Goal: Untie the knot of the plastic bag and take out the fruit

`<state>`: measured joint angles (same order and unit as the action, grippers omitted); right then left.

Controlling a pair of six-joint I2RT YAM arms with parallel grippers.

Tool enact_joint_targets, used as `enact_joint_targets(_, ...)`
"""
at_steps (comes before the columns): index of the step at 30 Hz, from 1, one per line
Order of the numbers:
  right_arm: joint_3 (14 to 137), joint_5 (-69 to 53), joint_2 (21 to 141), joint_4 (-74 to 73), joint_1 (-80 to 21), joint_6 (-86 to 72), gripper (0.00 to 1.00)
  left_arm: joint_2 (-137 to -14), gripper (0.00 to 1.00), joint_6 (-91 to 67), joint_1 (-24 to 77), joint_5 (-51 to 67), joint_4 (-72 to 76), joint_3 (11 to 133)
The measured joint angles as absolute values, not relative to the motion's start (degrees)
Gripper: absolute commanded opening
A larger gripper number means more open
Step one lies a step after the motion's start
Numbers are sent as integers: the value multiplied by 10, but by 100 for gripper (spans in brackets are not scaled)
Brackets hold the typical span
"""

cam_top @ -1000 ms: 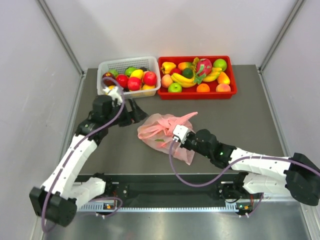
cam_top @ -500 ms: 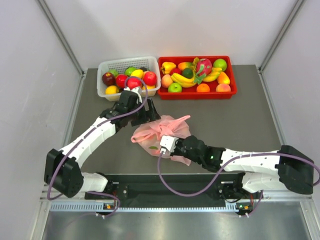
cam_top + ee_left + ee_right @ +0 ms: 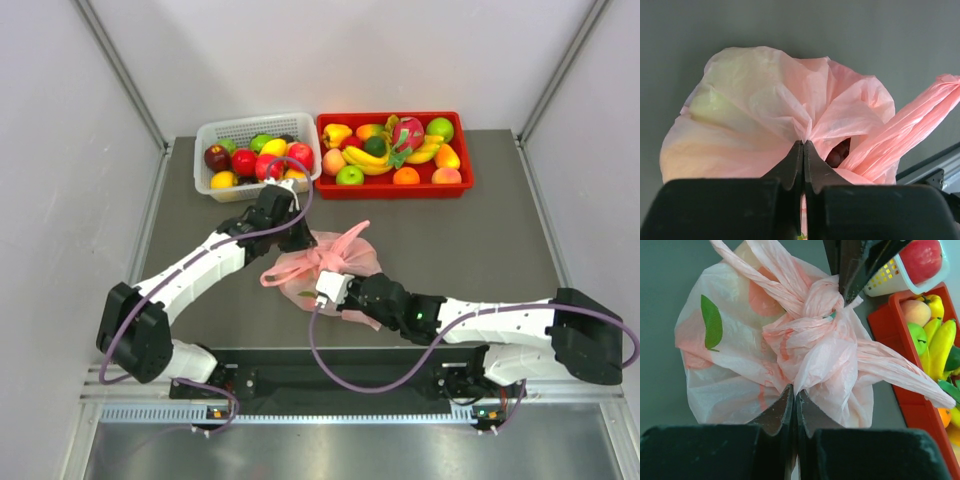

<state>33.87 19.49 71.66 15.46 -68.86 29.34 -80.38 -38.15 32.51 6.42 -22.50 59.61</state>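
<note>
The pink plastic bag (image 3: 345, 258) lies mid-table, its knot (image 3: 821, 299) on top with handle strips splayed out. My left gripper (image 3: 803, 143) reaches in from the far side. It is shut on gathered plastic right at the knot, and its dark fingers (image 3: 855, 265) also show in the right wrist view. My right gripper (image 3: 795, 390) is shut on a fold of the bag's near side. Fruit shows only through the film: orange patches and a green leaf (image 3: 711, 320), and a dark piece (image 3: 840, 152) in a gap.
A white basket (image 3: 255, 118) of fruit stands at the back left. A red tray (image 3: 467, 160) of fruit is beside it on the right. Panel walls close both sides. A metal rail runs along the near edge.
My left arm swung from beside the basket over to the bag, and its open gripper shut on the plastic at the knot. The right gripper, still shut, dragged the bag slightly toward the near left.
</note>
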Motion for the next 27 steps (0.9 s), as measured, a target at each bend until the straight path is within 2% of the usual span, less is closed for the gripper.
enact_joint_targets(7,329,280,716,199,-689,278,0,-798,0,-365,313,11,-239,607)
enact_joint_targets(13,318,386,717,211,-662,194,0,-743,0,-347,237,-5,-250,609)
enact_joint_targets(22,358,465,736,117,-567,4,0,-677,0,-338,160,13,-244,592)
enact_joint_targets(23,364,469,738,107,-559,-7,6,-670,0,-338,160,18,-243,588)
enact_joint_targets(25,381,477,738,74,-548,-42,26,-659,0,-338,160,24,-240,585)
enact_joint_targets(27,396,486,736,43,-540,-67,32,-648,0,-337,159,26,-236,585)
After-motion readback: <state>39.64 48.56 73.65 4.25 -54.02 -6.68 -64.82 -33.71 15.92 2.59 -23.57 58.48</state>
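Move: The bag's knot sits between the two shut grippers, both already holding plastic beside it. From the left hand it is about 4 cm back and 4 cm to the right, a touch lower; from the right hand about 4 cm ahead and 2 cm to the left, nearly level. The white basket lies some 21 cm ahead and 13 cm left of the left hand, and the red tray about 30 cm ahead and 15 cm right of the right hand. The bag's plastic beside the knot is pulled apart from both sides: the left hand, fingers staying shut on it, goes left about 12 cm while rising some 8 cm and easing forward. The right hand sweeps right and forward, some 15 cm in all, turning clockwise about 50 degrees, and its fingers start to open only at the end, with plastic still lying against one of them. ##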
